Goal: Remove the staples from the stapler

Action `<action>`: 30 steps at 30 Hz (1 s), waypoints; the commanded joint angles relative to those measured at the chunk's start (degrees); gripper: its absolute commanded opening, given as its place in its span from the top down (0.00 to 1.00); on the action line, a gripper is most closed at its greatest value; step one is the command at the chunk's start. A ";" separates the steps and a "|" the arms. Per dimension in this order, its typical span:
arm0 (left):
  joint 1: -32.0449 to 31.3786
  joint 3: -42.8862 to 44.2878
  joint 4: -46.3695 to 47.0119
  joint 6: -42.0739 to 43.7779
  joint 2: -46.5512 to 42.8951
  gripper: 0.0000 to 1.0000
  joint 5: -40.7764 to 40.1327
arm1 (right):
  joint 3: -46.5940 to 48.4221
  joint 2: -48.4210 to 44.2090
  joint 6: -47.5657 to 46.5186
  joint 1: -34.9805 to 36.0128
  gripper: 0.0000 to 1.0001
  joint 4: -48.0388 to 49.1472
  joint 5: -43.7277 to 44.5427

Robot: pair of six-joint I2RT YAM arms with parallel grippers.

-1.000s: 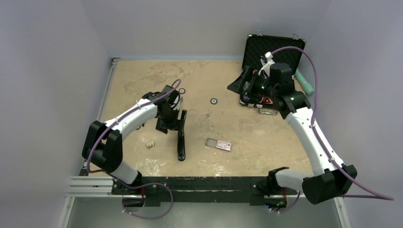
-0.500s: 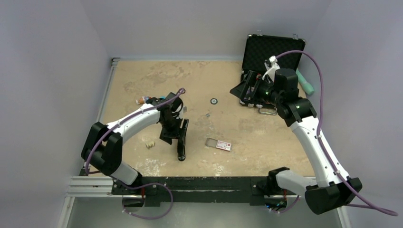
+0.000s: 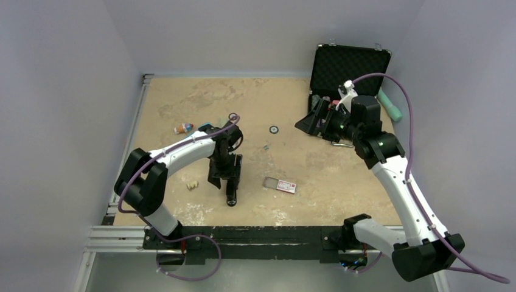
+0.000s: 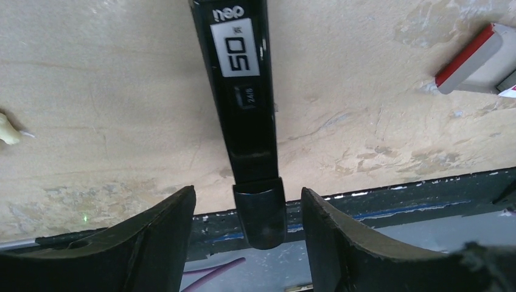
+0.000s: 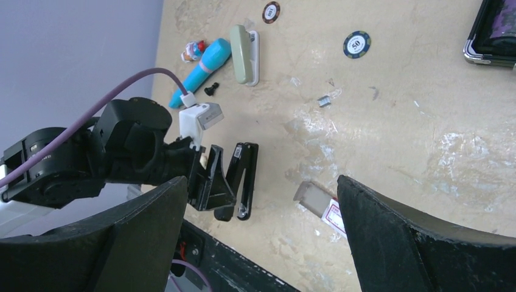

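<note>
The black stapler (image 3: 232, 182) lies on the table with its length pointing at the near edge. In the left wrist view its labelled top (image 4: 243, 91) runs down between my fingers. My left gripper (image 3: 223, 177) (image 4: 246, 198) is open, with a finger on each side of the stapler's near end and a gap on both sides. My right gripper (image 3: 309, 121) (image 5: 260, 182) is open and empty, held high at the back right, far from the stapler (image 5: 246, 176). A small staple box (image 3: 280, 184) (image 4: 481, 58) (image 5: 322, 204) lies right of the stapler.
An open black case (image 3: 350, 64) stands at the back right, with a teal handle (image 3: 389, 104) beside it. Two poker chips (image 3: 274, 129) (image 5: 356, 44), a blue marker (image 5: 204, 67), a small figurine (image 3: 182, 128) and a pale scrap (image 3: 192, 185) lie around. A loose metal bit (image 3: 266, 146) lies mid-table.
My left gripper has moved toward the near edge along the stapler, now astride its near end. My right arm has moved only slightly, toward the near edge.
</note>
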 commanded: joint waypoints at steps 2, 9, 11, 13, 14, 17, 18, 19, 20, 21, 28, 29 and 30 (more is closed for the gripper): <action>-3.70 2.59 -2.58 -6.15 1.39 0.34 -2.92 | -0.78 -2.74 0.13 -0.21 0.03 0.24 -0.84; -5.48 -1.22 -2.65 -10.44 1.00 0.38 -3.44 | -1.40 -4.42 -0.62 -0.13 0.03 -0.77 -1.11; -5.87 -2.08 -2.24 -11.36 0.52 0.41 -3.52 | -1.29 -4.61 -0.91 -0.13 0.03 -0.95 -1.46; -6.13 -2.42 -2.14 -12.04 0.15 0.44 -3.95 | -0.93 -4.61 -1.34 -0.18 0.03 -1.46 -1.69; -6.26 -2.38 -2.14 -12.21 0.36 0.47 -4.09 | -0.73 -4.65 -1.59 -0.14 0.03 -1.72 -1.62; -6.41 -1.65 -2.35 -12.85 1.48 0.51 -4.10 | -0.46 -4.86 -2.26 -0.20 0.03 -2.17 -1.68; -6.54 -1.39 -2.12 -12.93 1.72 0.52 -3.85 | -0.50 -4.95 -2.49 -0.18 0.03 -2.32 -1.77; -6.68 -1.18 -2.10 -13.03 1.83 0.54 -3.73 | -0.44 -5.00 -2.62 -0.21 0.03 -2.46 -1.85; -6.86 -0.87 -2.24 -13.19 2.00 0.56 -3.80 | -0.24 -5.00 -2.84 -0.20 0.03 -2.73 -1.87; -6.95 -0.60 -2.47 -13.31 2.08 0.60 -3.89 | -0.07 -5.00 -3.04 -0.20 0.03 -3.00 -1.95; -7.27 -0.19 -2.27 -13.78 -1.16 1.00 -3.82 | 0.85 -5.14 -3.88 -0.17 0.03 -3.83 -2.48; -7.27 -0.13 -1.45 -13.86 -2.66 1.00 -3.55 | 1.07 -5.18 -3.89 -0.15 0.03 -3.95 -2.53; -7.30 0.18 -0.67 -13.76 -4.27 1.00 -2.98 | 1.23 -5.14 -3.89 -0.14 0.03 -3.93 -2.71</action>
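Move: The left hand is just over the open black stapler, whose middle is about 1 cm ahead, 1 cm right and 3 cm below; its raised capped end points back towards the base. The staple box lies level with the hand, some 19 cm right, and a pale yellow piece 13 cm left, both about 6 cm below. For the right hand the black stapler lies roughly 10 cm back, 26 cm left and 26 cm below. Left hand eases some 3 cm back and slightly down, closing its fingers on the black stapler's raised near end. ##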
